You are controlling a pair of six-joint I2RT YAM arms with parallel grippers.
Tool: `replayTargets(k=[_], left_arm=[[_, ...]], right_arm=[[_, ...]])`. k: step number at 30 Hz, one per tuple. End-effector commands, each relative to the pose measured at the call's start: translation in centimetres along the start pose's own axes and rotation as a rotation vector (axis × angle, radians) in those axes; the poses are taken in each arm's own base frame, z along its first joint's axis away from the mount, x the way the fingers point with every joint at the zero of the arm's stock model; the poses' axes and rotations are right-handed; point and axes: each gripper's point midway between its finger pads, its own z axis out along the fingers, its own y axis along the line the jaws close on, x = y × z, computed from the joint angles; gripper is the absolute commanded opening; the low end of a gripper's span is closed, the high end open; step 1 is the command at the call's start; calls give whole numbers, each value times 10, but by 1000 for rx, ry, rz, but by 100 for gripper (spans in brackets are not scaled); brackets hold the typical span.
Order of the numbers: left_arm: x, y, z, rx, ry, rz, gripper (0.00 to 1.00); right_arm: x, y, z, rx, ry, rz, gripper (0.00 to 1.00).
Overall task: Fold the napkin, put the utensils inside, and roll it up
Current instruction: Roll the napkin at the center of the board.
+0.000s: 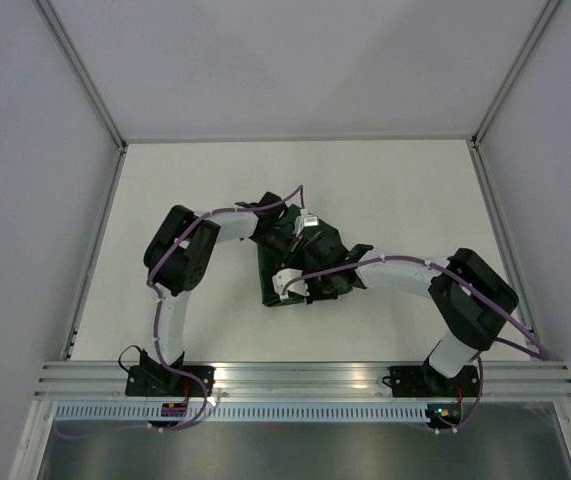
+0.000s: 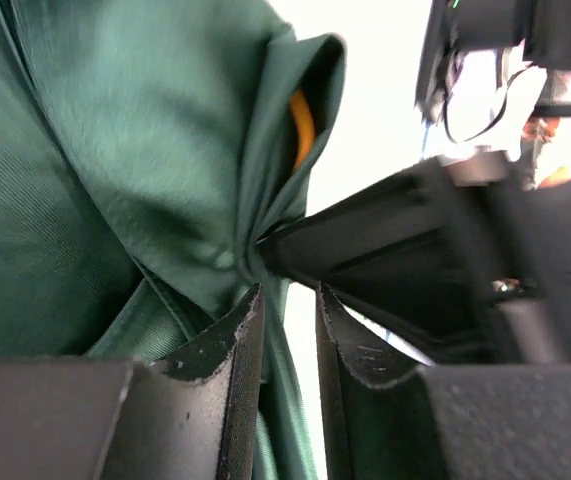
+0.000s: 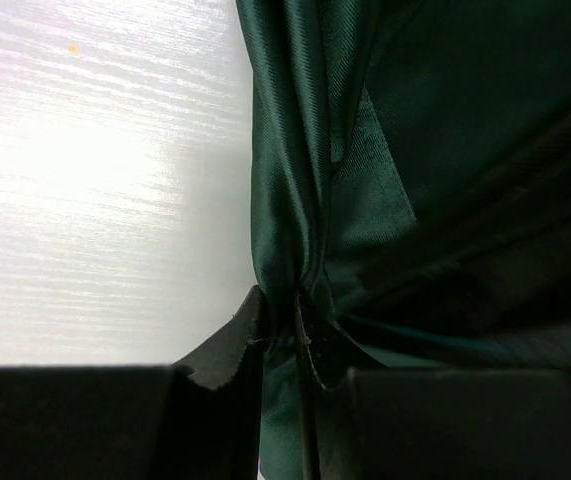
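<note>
The dark green napkin [image 1: 333,250] lies bunched in the middle of the table, under both wrists. My right gripper [image 3: 283,305] is shut on a gathered fold of the napkin [image 3: 305,150]. In the left wrist view the right gripper's black finger [image 2: 365,235] pinches the napkin [image 2: 145,130] just ahead of my left gripper [image 2: 290,295]. The left jaws stand apart, with a loose edge of cloth and white table showing between them. A curved orange piece [image 2: 302,128] peeks from inside the fold. The utensils are otherwise hidden.
The white table [image 1: 385,190] is enclosed by grey walls with metal frame posts [image 1: 85,75] at the back corners. An aluminium rail [image 1: 305,378] runs along the near edge and carries both arm bases.
</note>
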Motion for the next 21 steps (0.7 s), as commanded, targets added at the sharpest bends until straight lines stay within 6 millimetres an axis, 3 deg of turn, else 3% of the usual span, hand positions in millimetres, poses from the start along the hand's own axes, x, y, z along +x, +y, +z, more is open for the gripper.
replayTargets(k=[1, 4, 9, 10, 11, 13, 14, 16, 21], left_arm=[[-51, -35, -29, -5, -169, 156, 32], [-58, -45, -44, -59, -231, 173, 32], [-71, -28, -67, -261, -388, 186, 30], [-75, -34, -77, -294, -434, 185, 30], [-72, -24, -79, -348, -470, 182, 30], [-82, -36, -94, -394, -572, 216, 29], [-73, -23, -97, -460, -602, 186, 28], [-81, -31, -112, -508, -711, 231, 27], [-64, -42, -148, -721, -927, 318, 28]], right_arm=[[17, 36, 6, -195, 23, 104, 11], [19, 34, 4, -244, 4, 149, 11], [16, 30, -3, -336, -46, 223, 11], [22, 29, -1, -358, -46, 243, 11], [20, 27, -4, -378, -47, 256, 11], [25, 26, -2, -424, -61, 303, 11], [24, 22, -4, -441, -63, 309, 10], [31, 24, 0, -490, -63, 352, 11], [38, 18, 1, -560, -76, 413, 11]])
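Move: The napkin's middle lies about 8 cm ahead of the left hand, level sideways and some 2 cm below. Its near left corner is about 9 cm left and 3 cm back of that hand. The orange utensil peeps from the roll's right end, around 10 cm to the right. From the right hand, already gripping the near edge, the napkin's middle is roughly 10 cm ahead and 4 cm left. The right fingers keep their pinch on the napkin's near edge, creeping only about 1 cm forward and right while the wrist tips some 30 degrees so the fingertips swing back towards the base. The left hand, fingers staying slightly open, rises and goes forward, then swings left over the napkin, about 6 cm each way and 7 up, its fingers turning from back-right to forward-right. ##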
